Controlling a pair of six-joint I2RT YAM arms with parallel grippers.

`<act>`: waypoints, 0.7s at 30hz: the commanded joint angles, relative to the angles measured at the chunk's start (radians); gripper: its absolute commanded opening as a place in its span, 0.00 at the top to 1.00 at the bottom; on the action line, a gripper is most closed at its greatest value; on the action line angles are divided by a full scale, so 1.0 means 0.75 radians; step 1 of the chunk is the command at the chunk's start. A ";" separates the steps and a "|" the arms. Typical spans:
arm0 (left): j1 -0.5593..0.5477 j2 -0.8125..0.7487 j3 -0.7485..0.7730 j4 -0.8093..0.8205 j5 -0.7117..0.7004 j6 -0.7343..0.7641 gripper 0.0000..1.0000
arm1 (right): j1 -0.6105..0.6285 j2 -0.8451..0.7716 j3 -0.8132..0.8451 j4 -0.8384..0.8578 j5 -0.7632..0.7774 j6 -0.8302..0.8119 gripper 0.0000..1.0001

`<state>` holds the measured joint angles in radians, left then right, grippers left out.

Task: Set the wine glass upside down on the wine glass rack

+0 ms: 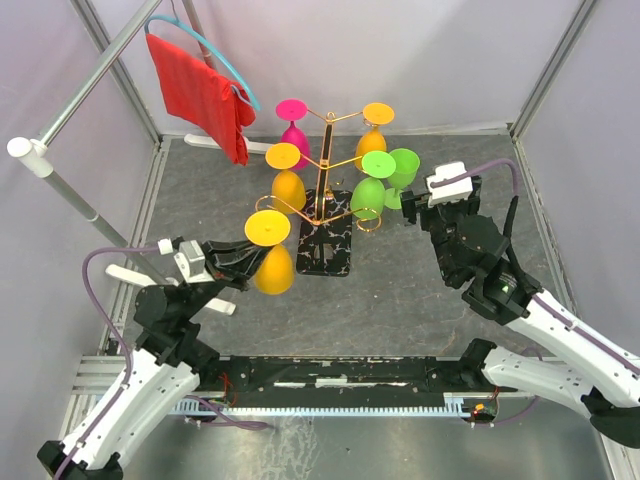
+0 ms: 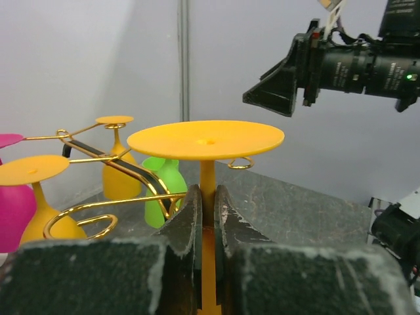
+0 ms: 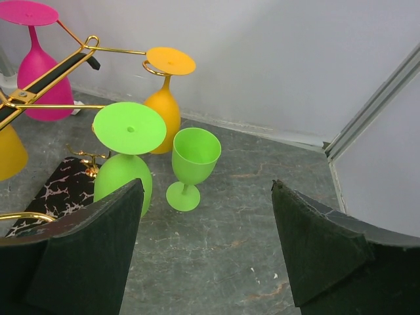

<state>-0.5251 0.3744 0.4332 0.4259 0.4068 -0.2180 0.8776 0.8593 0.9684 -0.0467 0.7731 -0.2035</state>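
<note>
An orange wine glass [image 1: 272, 262] hangs upside down, foot disc [image 2: 205, 139] on top, with my left gripper [image 1: 243, 258] shut on its stem [image 2: 207, 197]. It is beside the near-left arm of the gold wire wine glass rack [image 1: 325, 170]; whether the arm carries it I cannot tell. On the rack hang a pink glass [image 1: 291, 125], two orange glasses [image 1: 287, 180] and a green one [image 1: 372, 190], all upside down. Another green wine glass [image 3: 193, 157] stands upright on the table right of the rack. My right gripper [image 3: 207, 186] is open above and just in front of it, holding nothing.
The rack's black marbled base [image 1: 327, 250] sits mid-table. A red cloth [image 1: 205, 90] hangs from a blue hanger on a rail at the back left. White parts [image 1: 130, 275] lie at the left. Frame posts stand at the corners.
</note>
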 commanded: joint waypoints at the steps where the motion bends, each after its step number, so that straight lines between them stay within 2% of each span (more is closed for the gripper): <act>1: -0.003 0.065 -0.086 0.257 -0.105 0.034 0.97 | 0.008 -0.003 0.000 0.058 0.025 0.016 0.14; 7: -0.021 0.175 -0.237 0.555 -0.146 0.053 0.97 | 0.007 0.006 0.000 0.059 0.030 -0.021 0.13; 21: -0.068 0.442 -0.284 0.851 -0.239 0.209 0.97 | 0.008 -0.011 -0.043 0.105 0.043 -0.084 0.12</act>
<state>-0.5667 0.6495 0.2184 0.9165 0.2695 -0.1402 0.8776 0.8623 0.9329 -0.0151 0.7883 -0.2432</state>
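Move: The left hand already has the orange glass upside down by its stem. The empty near-left ring lies about 10 cm ahead, hardly to either side, and 5 cm lower. The hanging orange glass is some 20 cm ahead, 3 cm right and 9 cm below; the empty near-right ring about 8 cm ahead, 17 cm right and 5 cm below. From the idle right hand, the near-left ring is about 28 cm left, 2 cm back and 6 cm down. Downward and forward, about 5 cm each way with a slight drift to the right, the left hand brings the inverted orange glass towards the empty near-left ring; the sinking overshoots by a centimetre, then eases back up. The fingers stay closed on the stem just under the foot while the wrist turns a little counter-clockwise. ##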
